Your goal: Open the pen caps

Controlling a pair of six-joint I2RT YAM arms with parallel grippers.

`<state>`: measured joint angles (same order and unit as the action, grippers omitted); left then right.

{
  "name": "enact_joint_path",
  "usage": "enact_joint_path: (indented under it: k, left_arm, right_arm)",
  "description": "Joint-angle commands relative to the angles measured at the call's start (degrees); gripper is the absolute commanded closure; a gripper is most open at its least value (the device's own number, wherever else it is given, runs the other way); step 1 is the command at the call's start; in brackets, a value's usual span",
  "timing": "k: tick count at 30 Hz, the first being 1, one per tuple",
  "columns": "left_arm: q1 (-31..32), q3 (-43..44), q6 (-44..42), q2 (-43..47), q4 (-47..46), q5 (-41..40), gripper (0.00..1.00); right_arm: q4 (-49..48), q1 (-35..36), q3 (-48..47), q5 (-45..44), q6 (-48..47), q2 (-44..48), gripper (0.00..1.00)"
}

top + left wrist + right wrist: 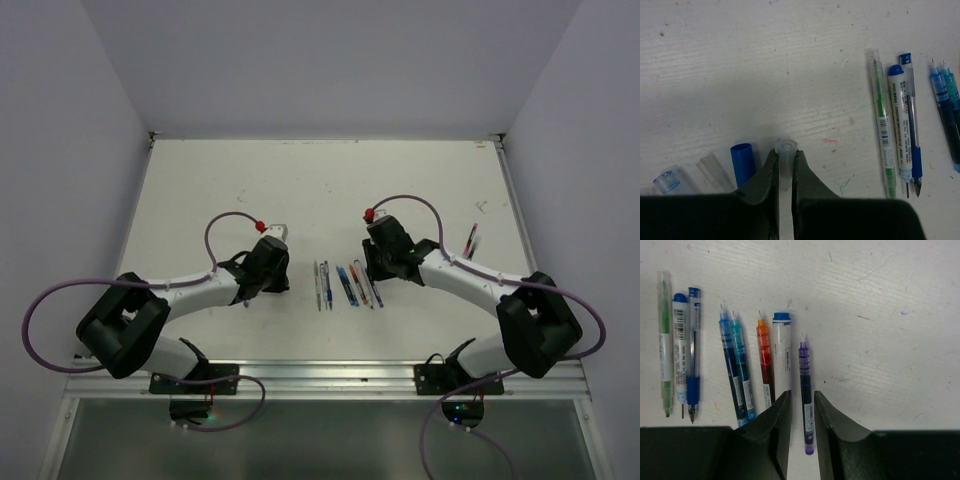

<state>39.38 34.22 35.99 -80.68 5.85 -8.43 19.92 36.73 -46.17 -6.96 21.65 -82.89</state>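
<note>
In the left wrist view my left gripper (785,156) is shut on a small clear pen cap (786,148), low over the table. A blue cap (742,162) and two clear caps (710,170) (667,181) lie just left of it. In the right wrist view my right gripper (802,400) is open, its fingers on either side of a purple pen (805,385) lying on the table with its tip bare. In the top view the left gripper (262,285) is left of the row of pens (345,283) and the right gripper (385,265) is at the row's right end.
Left of the purple pen lie a white barrel with a blue end (782,355), an orange-red pen (765,360), teal and dark blue pens (736,365), and three more pens (680,345). Another pen (470,240) lies far right. Purple cables loop beside both arms.
</note>
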Motion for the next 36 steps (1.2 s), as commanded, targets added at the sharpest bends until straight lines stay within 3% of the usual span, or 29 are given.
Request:
enact_joint_path:
  k: [1,3,14,36]
  left_arm:
    - [-0.4,2.0,0.7,-1.3,1.4,-4.4,1.00]
    - [-0.4,2.0,0.8,-1.6,1.6,-4.8,1.00]
    - [-0.4,1.2,1.7,-0.4,2.6,-6.5,0.80]
    - [-0.4,0.1,1.5,4.1,1.6,-4.4,0.71]
  right_arm:
    - [0.3,-0.1,-0.9,-1.7,1.4,4.8,0.71]
    - [0.9,-0.2,-0.7,-1.7,1.5,6.4,0.71]
    - [2.0,0.0,0.5,-2.7,1.5,10.2,0.69]
    - [1.8,-0.3,0.9,-1.8,2.3,11.0,0.68]
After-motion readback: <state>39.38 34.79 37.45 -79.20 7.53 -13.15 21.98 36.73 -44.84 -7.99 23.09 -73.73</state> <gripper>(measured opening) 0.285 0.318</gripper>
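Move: The left hand, its shut fingers holding a clear cap low over the table, is taking the cap to the spot just right of the blue cap, about 1 cm ahead and 1 cm left. The blue cap lies some 3 cm left and 1 cm ahead; the green pen lies roughly 8 cm right, about level. From the right hand, the just-freed purple pen lies about 3 cm below and 1 cm back; the white marker is about 2 cm left and 1 cm ahead. Edging about 1 cm forward and 1 cm left, close over the table, the left hand brings the clear cap up beside the blue cap, spreads its fingers to let go of the clear cap, then starts to lift slightly. The right hand, already open, rises about 4 cm from the purple pen, its fingertips swinging slightly forward, then hovers with barely any drift. ##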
